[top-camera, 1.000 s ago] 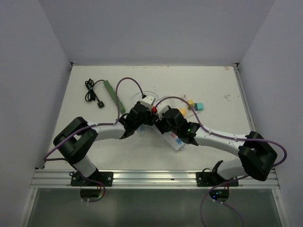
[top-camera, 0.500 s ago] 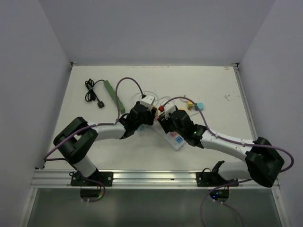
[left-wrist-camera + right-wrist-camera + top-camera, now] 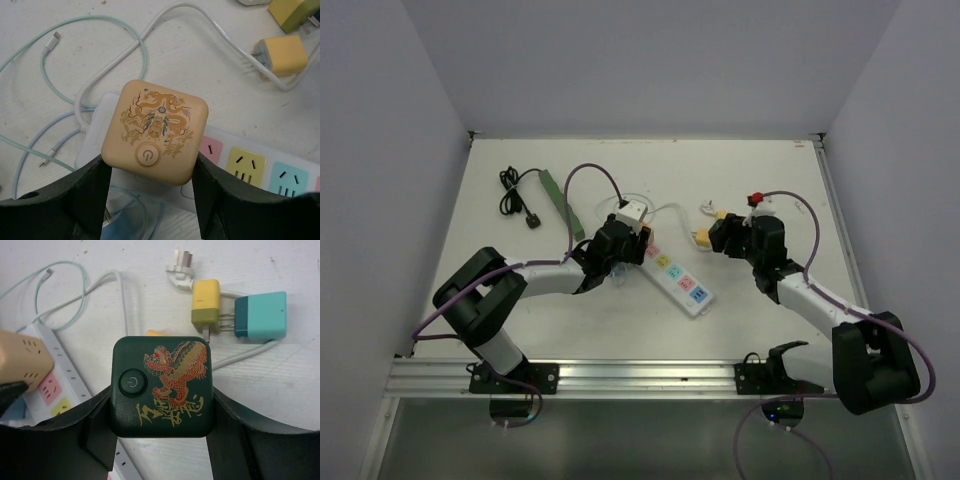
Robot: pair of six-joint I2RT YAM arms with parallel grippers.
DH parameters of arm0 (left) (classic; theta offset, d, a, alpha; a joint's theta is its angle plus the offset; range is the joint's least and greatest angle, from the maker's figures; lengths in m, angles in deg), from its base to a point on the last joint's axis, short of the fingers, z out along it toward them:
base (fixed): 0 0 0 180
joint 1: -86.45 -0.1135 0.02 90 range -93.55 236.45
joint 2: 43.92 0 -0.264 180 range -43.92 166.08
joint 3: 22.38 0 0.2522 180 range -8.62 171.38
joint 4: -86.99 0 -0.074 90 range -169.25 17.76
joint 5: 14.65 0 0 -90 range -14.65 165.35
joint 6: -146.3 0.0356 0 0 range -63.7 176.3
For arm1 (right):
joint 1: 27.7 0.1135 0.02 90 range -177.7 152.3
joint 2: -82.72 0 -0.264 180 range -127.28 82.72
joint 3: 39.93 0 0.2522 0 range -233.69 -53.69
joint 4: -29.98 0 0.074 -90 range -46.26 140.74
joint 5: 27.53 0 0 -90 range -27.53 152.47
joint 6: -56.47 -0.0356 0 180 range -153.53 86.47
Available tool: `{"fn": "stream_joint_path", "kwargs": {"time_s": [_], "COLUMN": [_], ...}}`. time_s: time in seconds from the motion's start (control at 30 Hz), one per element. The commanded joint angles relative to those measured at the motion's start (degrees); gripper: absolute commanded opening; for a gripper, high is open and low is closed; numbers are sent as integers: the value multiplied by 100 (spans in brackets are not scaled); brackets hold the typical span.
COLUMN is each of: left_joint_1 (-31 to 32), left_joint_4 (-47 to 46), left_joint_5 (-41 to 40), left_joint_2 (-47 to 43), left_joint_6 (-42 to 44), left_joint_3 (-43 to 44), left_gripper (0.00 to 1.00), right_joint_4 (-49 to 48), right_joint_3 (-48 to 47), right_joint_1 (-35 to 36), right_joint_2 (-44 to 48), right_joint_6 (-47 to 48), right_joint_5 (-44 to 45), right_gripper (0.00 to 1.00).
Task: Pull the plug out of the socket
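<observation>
A white power strip (image 3: 677, 278) with coloured sockets lies mid-table. My left gripper (image 3: 632, 240) is shut on a beige dragon-printed plug (image 3: 155, 131) that sits on the strip's end (image 3: 250, 165); both fingers (image 3: 75, 200) press its sides. My right gripper (image 3: 732, 238) is shut on a dark green plug with a red-gold beast print (image 3: 162, 386). It holds this plug above the bare table, to the right of the strip (image 3: 45, 390) and clear of it. The beige plug also shows at the left edge of the right wrist view (image 3: 22, 360).
A yellow plug (image 3: 206, 302) and a teal plug (image 3: 261, 315) lie joined on the table beyond my right gripper, among white cable (image 3: 120, 295) and thin mint cables (image 3: 75, 30). Another yellow adapter (image 3: 280, 56) lies near the strip. A green bar (image 3: 563, 205) and a black cord (image 3: 518, 195) lie at back left.
My right gripper has moved right, away from the strip, carrying the dark green plug off it. My left gripper has stayed on the beige plug.
</observation>
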Motion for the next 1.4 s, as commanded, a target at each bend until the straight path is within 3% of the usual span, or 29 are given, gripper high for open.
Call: {"fn": "stream_joint_path", "kwargs": {"time_s": [0.0,0.13,0.33,0.63,0.67,0.77,1.37], "left_joint_1": [-84,-84,-84,-84,-84,-84,-83], "left_joint_4": [347,356,356,374,374,374,426], "left_joint_5": [-332,-306,-297,-262,-262,-235,-139], "left_joint_2": [95,104,113,130,130,139,183], "left_joint_6": [11,3,20,55,55,55,64], "left_joint_3": [2,10,2,19,28,28,81], "left_gripper": [0,0,0,0,0,0,0], "right_joint_4": [-921,-1606,-2003,-1898,-1854,-1556,528], "right_joint_3": [122,298,324,395,395,377,412], "right_joint_1": [-485,-872,-1285,-1558,-1567,-1620,-2024], "right_joint_2": [-401,-849,-1421,-1597,-1580,-1518,-410], "right_joint_6": [-1217,-1832,-2290,-2616,-2625,-2634,-2142], "right_joint_5": [-1049,-1410,-1938,-2123,-2114,-2062,-1358], "right_gripper": [22,27,45,68,77,87,90]}}
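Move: The dark green plug is still gripped in the right hand. The clear table spot it is taken to lies about 2 cm ahead, 2 cm right and 6 cm below. The small yellow plug sits 7 cm ahead and 4 cm left of the hand, the teal plug 11 cm ahead and 5 cm right, and the white socket's middle 5 cm back and 11 cm left, all some 6 cm below. From the left hand, the spot is roughly 20 cm right, 2 cm back and 4 cm lower. The green plug, already clear of the socket, is lowered about 5 cm to the table in the right hand's grip, going slightly forward and right while the wrist rolls its left side up almost 30 degrees. The fingers then open wide to let go, and the hand draws off to the right and a little back. ##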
